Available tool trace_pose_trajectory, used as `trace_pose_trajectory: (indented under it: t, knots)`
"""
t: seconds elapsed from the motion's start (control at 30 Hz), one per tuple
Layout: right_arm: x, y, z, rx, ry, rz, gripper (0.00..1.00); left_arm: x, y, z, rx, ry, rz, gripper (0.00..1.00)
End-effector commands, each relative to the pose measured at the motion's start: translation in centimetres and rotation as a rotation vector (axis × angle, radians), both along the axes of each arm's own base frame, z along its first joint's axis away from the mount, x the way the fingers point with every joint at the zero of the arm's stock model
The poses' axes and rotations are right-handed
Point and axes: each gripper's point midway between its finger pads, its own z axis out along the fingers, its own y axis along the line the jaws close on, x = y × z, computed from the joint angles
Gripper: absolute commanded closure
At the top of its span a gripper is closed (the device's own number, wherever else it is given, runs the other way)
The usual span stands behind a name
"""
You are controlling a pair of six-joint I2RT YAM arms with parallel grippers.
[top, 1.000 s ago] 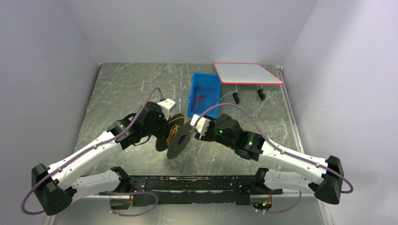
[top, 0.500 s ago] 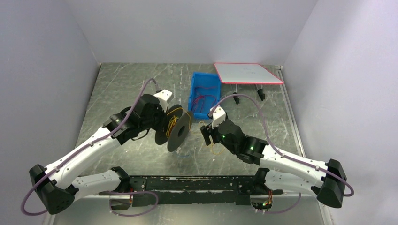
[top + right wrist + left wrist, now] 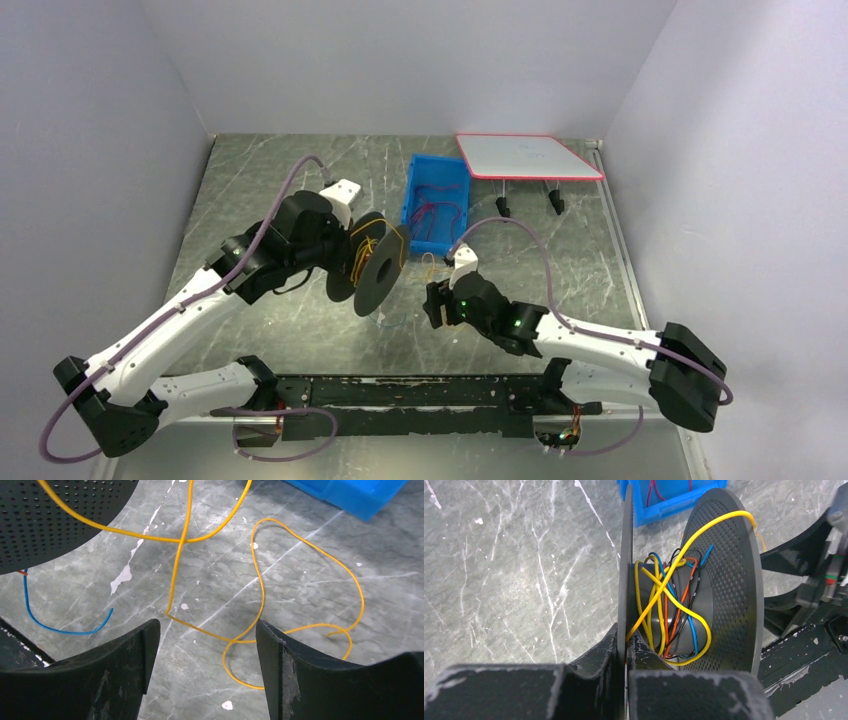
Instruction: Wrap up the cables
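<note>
My left gripper (image 3: 347,262) is shut on the near flange of the dark grey spool (image 3: 378,270) and holds it on edge above the table. In the left wrist view the fingers (image 3: 599,652) pinch that thin flange. Yellow, orange, blue and black cables (image 3: 669,615) are wound loosely round the hub. One yellow cable (image 3: 260,595) runs off the perforated flange (image 3: 729,580) and lies in loops on the table. My right gripper (image 3: 207,645) is open and empty just above those loops, to the right of the spool (image 3: 435,300). A blue cable end (image 3: 60,630) hangs under the spool.
A blue bin (image 3: 410,200) with red cables (image 3: 432,212) stands behind the spool. A white board with a red edge (image 3: 525,157) stands on short legs at the back right. A black rail (image 3: 420,395) runs along the near edge. Walls close the left, back and right.
My right gripper has drawn back from the spool toward the near side and dropped low over the table. My left arm has lifted the spool slightly higher.
</note>
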Motion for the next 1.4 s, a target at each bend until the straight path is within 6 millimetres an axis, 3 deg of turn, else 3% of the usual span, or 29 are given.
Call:
trace_pose_trajectory:
  t: [0.0,0.2,0.43,1.07,1.37]
  knots:
    - [0.9,2.1,0.7,0.133,-0.003,-0.001,0.27,0.5,-0.4,3.6,-0.087,-0.065,0.017,0.93]
    - [1.4,4.7,0.6,0.193,0.006,0.068,0.33,0.2,-0.6,4.5,-0.107,-0.062,0.012,0.93]
    - [1.3,6.6,1.8,0.29,-0.019,0.131,0.38,0.1,-0.5,4.9,-0.121,-0.056,0.025,0.93]
    - [1.5,7.1,1.2,0.417,-0.031,0.09,0.52,0.1,-1.4,6.1,-0.167,-0.046,0.016,0.93]
    - [1.4,6.6,-0.2,0.416,-0.026,0.072,0.72,-0.1,-1.7,7.8,-0.207,-0.061,0.005,0.93]
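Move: The free strand of yellow cable that comes off the spool's right flange is about 6 cm left of my right hand, 3 cm ahead and 1 cm above it. The spool's middle is some 12 cm left, 4 cm ahead and 10 cm higher, and a yellow loop lies straight ahead about 7 cm, 8 cm down on the table. My left hand already grips the left flange, with the spool's middle level with it, roughly 7 cm to its right and 5 cm below. I slide my open right hand about 7 cm left, in under the spool's right flange to the loose yellow strand. Most of that goes early, with a shallow dip and rise, while I roll the hand's left side up some 20 degrees. There I hover and bring the fingers from wide to about a third open around the strand, not yet shut. My left hand keeps its pinch on the flange and lifts the spool straight up a few centimetres. ##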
